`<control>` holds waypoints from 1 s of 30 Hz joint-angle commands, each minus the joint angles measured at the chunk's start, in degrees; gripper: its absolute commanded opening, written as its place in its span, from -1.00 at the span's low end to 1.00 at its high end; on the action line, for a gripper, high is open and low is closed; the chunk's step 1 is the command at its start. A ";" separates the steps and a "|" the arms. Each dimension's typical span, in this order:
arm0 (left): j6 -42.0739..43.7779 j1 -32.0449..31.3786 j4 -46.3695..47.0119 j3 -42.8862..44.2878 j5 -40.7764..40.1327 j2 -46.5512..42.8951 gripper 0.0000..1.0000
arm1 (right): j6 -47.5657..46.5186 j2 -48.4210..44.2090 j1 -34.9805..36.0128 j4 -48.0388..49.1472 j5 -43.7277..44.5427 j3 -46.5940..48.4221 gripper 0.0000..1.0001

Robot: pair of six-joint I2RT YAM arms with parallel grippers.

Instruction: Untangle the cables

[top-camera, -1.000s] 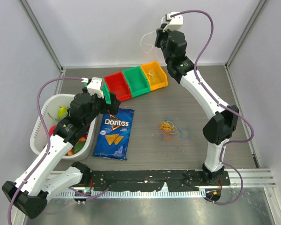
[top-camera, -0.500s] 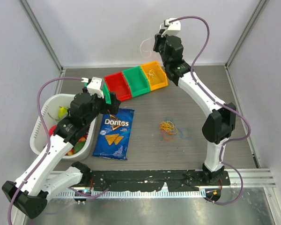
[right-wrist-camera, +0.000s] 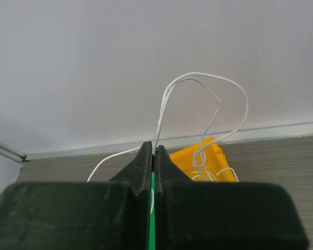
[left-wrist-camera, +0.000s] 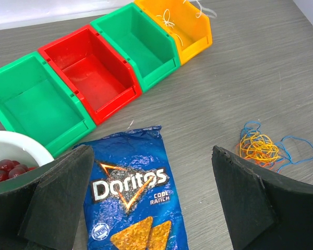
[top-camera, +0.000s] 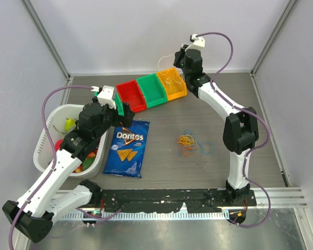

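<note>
A tangle of thin orange, yellow and blue cables (top-camera: 188,141) lies on the grey table right of centre, also seen in the left wrist view (left-wrist-camera: 258,147). High at the back, my right gripper (top-camera: 179,55) (right-wrist-camera: 153,148) is shut on a white cable (right-wrist-camera: 195,74). That cable loops up past the fingertips and trails down into the yellow bin (top-camera: 173,83), where more white strands (left-wrist-camera: 169,21) lie. My left gripper (top-camera: 122,108) (left-wrist-camera: 151,152) hovers wide open above the chip bag, holding nothing.
A blue Doritos bag (top-camera: 127,148) lies flat left of the tangle. Red (top-camera: 131,95) and green (top-camera: 150,89) bins stand in a row with the yellow one; another green bin (left-wrist-camera: 36,104) sits further left. A white basket (top-camera: 44,138) with fruit is at the left edge.
My right gripper has come down and slightly right toward the yellow bin, still shut on the white cable. The left arm has not moved.
</note>
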 commanded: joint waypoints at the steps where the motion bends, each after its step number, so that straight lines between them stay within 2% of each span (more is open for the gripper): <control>1: -0.06 0.01 3.25 -0.15 0.72 -0.02 0.99 | 5.81 3.68 -1.42 1.22 -1.86 0.73 -0.99; 13: -0.32 0.01 3.42 -0.33 1.08 -0.11 0.99 | -5.17 11.16 -1.42 -6.78 2.53 3.71 -0.99; 20: -0.41 0.01 3.42 -0.24 1.08 0.24 0.99 | -18.42 11.33 2.61 -7.39 6.04 4.59 -0.99; 30: -0.41 -0.08 3.34 -0.24 1.16 0.86 0.99 | -16.42 13.44 6.40 -9.24 3.32 6.52 -0.98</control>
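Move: The right hand, shut on the white cable high over the back of the table, has the yellow bin about 8 cm ahead, neither left nor right, and some 29 cm below. The green bin beside the yellow one lies about 4 cm ahead and 13 cm left; the coloured cable tangle roughly 31 cm back and 9 cm right. From the idle left hand, the yellow bin is about 38 cm ahead, 22 cm right and 26 cm down. Down fast, about 16 cm, the right hand sinks towards the yellow bin with the white cable still pinched in its shut fingers, easing forward a little and back again as the fingertips tip down. It then rises a couple of centimetres and swings some 5 cm left towards the seam with the green bin, the wrist rolling its left side down by about 25 degrees. ##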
